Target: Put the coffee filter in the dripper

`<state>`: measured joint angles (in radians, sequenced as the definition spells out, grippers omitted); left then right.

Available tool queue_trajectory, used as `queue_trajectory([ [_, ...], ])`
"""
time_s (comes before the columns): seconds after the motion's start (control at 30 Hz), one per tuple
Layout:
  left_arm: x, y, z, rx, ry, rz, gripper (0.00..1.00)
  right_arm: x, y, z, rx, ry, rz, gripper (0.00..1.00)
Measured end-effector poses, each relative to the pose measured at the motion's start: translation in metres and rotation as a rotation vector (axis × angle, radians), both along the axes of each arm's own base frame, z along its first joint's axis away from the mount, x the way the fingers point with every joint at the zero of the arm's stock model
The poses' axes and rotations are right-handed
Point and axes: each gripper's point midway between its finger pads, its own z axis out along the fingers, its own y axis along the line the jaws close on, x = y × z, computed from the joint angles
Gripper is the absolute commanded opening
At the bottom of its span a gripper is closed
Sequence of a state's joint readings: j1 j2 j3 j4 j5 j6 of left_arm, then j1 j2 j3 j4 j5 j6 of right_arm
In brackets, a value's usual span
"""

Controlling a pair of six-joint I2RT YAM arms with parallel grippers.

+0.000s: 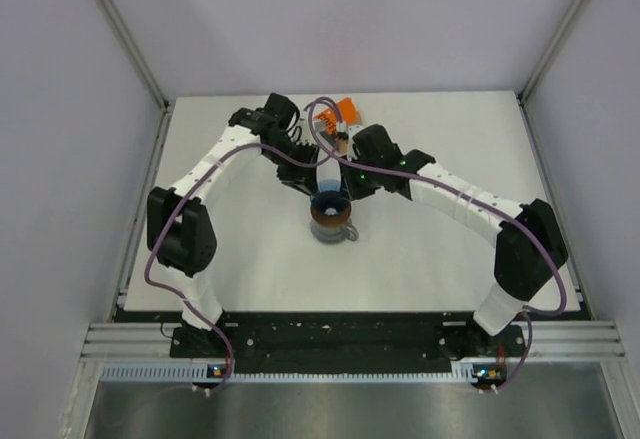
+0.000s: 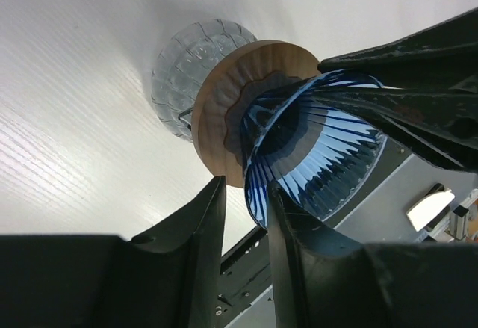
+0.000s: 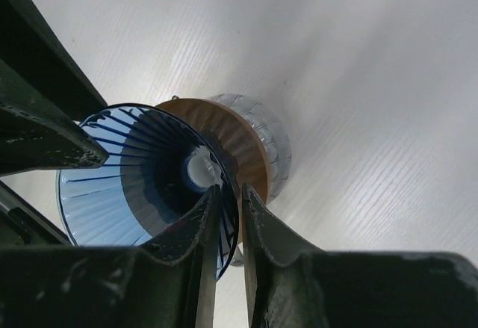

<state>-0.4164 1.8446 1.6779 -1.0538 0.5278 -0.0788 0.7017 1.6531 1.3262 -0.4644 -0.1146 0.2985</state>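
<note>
The dripper (image 1: 329, 205) is a blue ribbed cone seated on a brown flat ring (image 2: 224, 111) on top of a clear grey pitcher (image 2: 183, 66). My left gripper (image 2: 245, 190) stands open astride the dripper's (image 2: 328, 156) near rim, with a plain gap between its fingers. On the opposite side my right gripper (image 3: 230, 192) straddles the rim of the dripper (image 3: 112, 164), jaws only slightly apart and the thin wall between them. I cannot make out the coffee filter in any view.
An orange box (image 1: 345, 111) lies at the back of the table behind the arms. Both arms lean in over the middle from either side. The ring (image 3: 231, 137) and pitcher (image 3: 272, 134) sit below the cone. White walls close the table at back and sides.
</note>
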Motion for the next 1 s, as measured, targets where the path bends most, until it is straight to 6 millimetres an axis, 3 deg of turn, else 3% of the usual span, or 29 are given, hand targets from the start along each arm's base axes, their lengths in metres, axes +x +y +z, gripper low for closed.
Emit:
queue_trajectory([
  [0.2,0.009,-0.003,0.024,-0.022,-0.062,-0.017,0.52,0.0,0.0,0.008,-0.028,0.011,0.023,0.37],
  [0.33,0.015,-0.002,0.033,-0.031,-0.088,-0.016,0.57,0.005,0.004,0.029,-0.003,-0.011,0.032,0.5],
  [0.5,0.028,0.01,0.047,-0.042,-0.119,0.025,0.6,0.023,0.001,0.061,0.06,-0.049,0.03,0.55],
  [0.67,0.057,0.047,0.058,-0.039,-0.163,0.137,0.63,0.07,-0.031,0.095,0.137,-0.102,-0.061,0.73],
  [0.8,0.071,0.077,0.063,-0.021,-0.195,0.216,0.63,0.118,-0.051,0.106,0.223,-0.119,-0.14,0.82],
  [0.9,0.071,0.088,0.069,-0.016,-0.232,0.244,0.63,0.158,-0.063,0.095,0.318,-0.095,-0.208,0.8],
  [1.0,0.065,0.092,0.072,-0.017,-0.243,0.252,0.63,0.2,-0.078,0.068,0.407,-0.024,-0.306,0.76],
])
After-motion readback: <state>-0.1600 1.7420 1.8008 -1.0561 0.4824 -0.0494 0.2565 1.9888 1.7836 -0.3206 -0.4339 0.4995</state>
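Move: Both hands are already opening around the rim of the blue filter cone, which stands in the brown dripper ring on the glass carafe. From the right hand the coffee bag lies about 26 cm ahead, 2 cm left and 13 cm below; the cone's middle is some 4 cm left, 2 cm back and 4 cm below, the carafe's about 14 cm below. The left hand has the cone's middle 4 cm right, 2 cm back, 4 cm below. Opening off the cone, left hand goes up, then forward-left; right rises, then 20 cm forward towards coffee bag. ##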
